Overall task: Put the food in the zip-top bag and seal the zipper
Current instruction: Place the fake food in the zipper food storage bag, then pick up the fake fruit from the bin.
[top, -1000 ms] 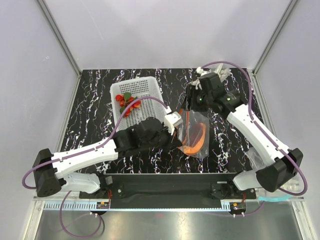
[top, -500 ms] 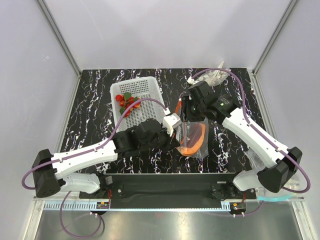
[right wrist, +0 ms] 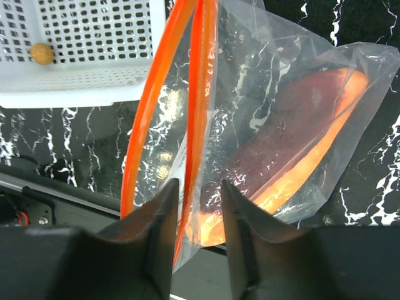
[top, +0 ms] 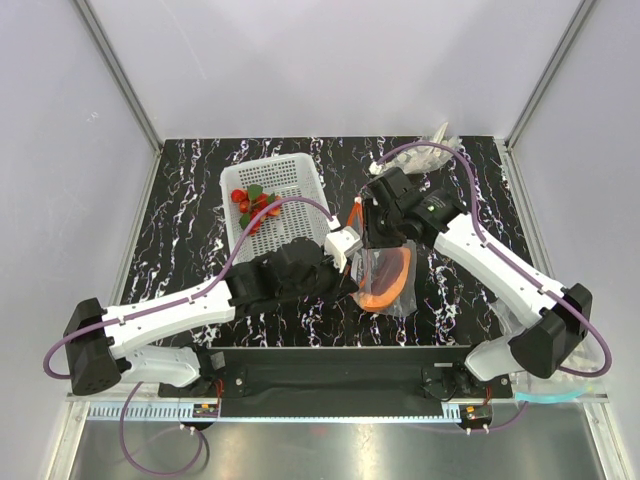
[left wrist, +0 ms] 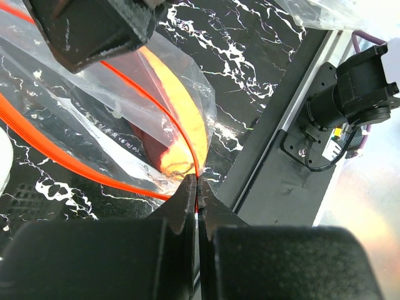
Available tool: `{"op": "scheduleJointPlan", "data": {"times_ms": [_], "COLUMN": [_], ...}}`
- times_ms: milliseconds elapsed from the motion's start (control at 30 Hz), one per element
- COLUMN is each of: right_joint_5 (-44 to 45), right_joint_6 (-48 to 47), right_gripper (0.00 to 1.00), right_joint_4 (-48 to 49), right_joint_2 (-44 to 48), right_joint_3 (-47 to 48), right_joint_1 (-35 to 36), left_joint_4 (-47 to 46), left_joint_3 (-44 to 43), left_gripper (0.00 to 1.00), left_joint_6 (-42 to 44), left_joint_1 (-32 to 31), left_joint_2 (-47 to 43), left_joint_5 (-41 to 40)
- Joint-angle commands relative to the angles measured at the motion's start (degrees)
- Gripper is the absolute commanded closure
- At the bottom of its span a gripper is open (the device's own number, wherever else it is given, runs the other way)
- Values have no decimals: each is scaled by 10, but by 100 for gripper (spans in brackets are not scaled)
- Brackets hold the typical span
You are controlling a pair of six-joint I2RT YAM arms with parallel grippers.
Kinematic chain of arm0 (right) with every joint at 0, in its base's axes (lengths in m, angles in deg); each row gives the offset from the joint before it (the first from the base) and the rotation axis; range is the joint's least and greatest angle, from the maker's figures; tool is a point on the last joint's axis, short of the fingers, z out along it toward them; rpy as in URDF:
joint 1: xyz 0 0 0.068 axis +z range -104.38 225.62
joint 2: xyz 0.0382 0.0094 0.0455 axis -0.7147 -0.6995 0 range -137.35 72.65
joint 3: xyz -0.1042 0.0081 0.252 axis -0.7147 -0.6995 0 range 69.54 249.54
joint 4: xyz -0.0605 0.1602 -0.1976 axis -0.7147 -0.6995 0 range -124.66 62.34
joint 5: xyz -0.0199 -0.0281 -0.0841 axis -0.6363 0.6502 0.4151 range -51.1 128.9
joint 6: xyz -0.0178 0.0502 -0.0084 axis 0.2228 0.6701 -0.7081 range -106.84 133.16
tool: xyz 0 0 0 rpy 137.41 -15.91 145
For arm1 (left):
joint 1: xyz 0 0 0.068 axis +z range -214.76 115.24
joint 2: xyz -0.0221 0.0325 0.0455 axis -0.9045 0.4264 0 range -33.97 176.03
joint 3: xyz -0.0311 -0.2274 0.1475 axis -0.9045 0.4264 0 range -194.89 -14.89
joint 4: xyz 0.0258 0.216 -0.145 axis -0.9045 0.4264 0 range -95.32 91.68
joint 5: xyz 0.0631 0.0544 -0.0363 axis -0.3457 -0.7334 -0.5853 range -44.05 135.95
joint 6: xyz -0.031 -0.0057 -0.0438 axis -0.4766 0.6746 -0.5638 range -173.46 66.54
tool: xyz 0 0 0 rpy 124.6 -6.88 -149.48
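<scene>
The zip-top bag (top: 400, 285) lies right of the white basket (top: 290, 175), its mouth held open. A long red-orange piece (left wrist: 178, 134) lies inside it and also shows in the right wrist view (right wrist: 294, 150). Small red pieces and green leafy bits (top: 252, 203) sit in the basket. My left gripper (left wrist: 197, 187) is shut on the zipper (left wrist: 56, 159) at the bag's near corner. My right gripper (right wrist: 197, 187) is open, its jaws on either side of one lip of the zipper (right wrist: 203, 81). In the top view the right gripper (top: 372, 240) is over the bag's far end.
A greyish clear plastic wad (top: 432, 152) lies at the back right corner. A small tan ball (right wrist: 42, 53) sits in the basket (right wrist: 81, 87). The black rail (left wrist: 281, 169) of the table's front edge runs just in front of the bag.
My right gripper has moved toward the front, down to the bag's mouth. The bag has shifted slightly. The left arm has stayed still.
</scene>
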Motion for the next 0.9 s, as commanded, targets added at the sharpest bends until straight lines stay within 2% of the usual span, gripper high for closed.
{"op": "scheduleJointPlan", "data": {"times_ms": [0, 67, 100, 167, 200, 267, 300, 400, 433, 500, 533, 600, 633, 700, 733, 867], "right_joint_5": [-8, -10, -10, -4, -1, 5, 10, 17, 19, 24, 26, 26, 26, 28, 28, 30], "right_joint_6": [3, 3, 2, 2, 2, -2, -2, -4, -5, -7, -8, -11, -12, -14, -15, -19], "right_gripper": [65, 76, 86, 96, 100, 100, 100, 100, 100, 100, 100, 100, 100, 100, 100, 100], "right_joint_4": [11, 13, 12, 14, 15, 16, 19, 31, 34, 39, 39, 42, 44, 48, 51, 58], "right_joint_2": [-5, -4, -2, 1, 4, 6, 8, 13, 14, 15, 15, 17, 20, 25, 28, 36], "right_joint_3": [-4, -4, -4, -3, -2, -2, -3, -9, -10, -14, -15, -16, -17, -19, -20, -23], "right_joint_1": [4, 4, 4, 4, 4, 4, 4, 4, 4, 4, 4, 4, 4, 4, 4, 4], "left_joint_4": [-23, -22, -22, -21, -20, -10, -5, 25, 35, 54, 66, 82, 97, 115, 133, 137], "left_joint_3": [-13, -11, -11, -9, -9, -10, -11, -16, -16, -6, -2, 7, 9, 7, 5, 2], "left_gripper": [100, 100, 100, 100, 96, 83, 74, 63, 43, 20, 1, 1, 1, 1, 1, 1], "left_joint_6": [7, 6, 6, 6, 6, -8, -15, -35, -44, -48, -59, -74, -86, -95, -105, -118], "left_joint_1": [-1, -1, -1, -1, -1, -1, -1, 4, 6, 11, 20, 38, 68, 112, 163, 295], "left_joint_2": [-17, -17, -17, -19, -21, -27, -30, -51, -59, -91, -101, -133, -142, -156, -156, -127], "left_joint_5": [-14, -15, -16, -19, -24, -38, -82, -154, -175, -235, -256, -308, -315, -306, -299, -254]}}
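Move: The strawberries in the white basket lie about 18 cm ahead of the left hand, 22 cm to its left and 9 cm below; the small brown ball in the basket's near corner is some 5 cm ahead and 22 cm left. The orange-edged food already in the bag lies level with that hand, 9 cm to its right. For the right hand, the bag's zipper rim is right at its half-open fingertips, with that food roughly 9 cm back and 5 cm right. The right hand sinks slightly, under 1 cm, and shuts its fingers on the bag's zipper rim, pinching it and then holding nearly still. Only then does the left hand open wide, let go of the near end of the zipper and sweep away ever faster, some 18 cm left and 12 cm forward while rising about 5 cm, its wrist turning 50 degrees counter-clockwise so that the open fingers come round to point forward, over the basket towards the strawberries. ##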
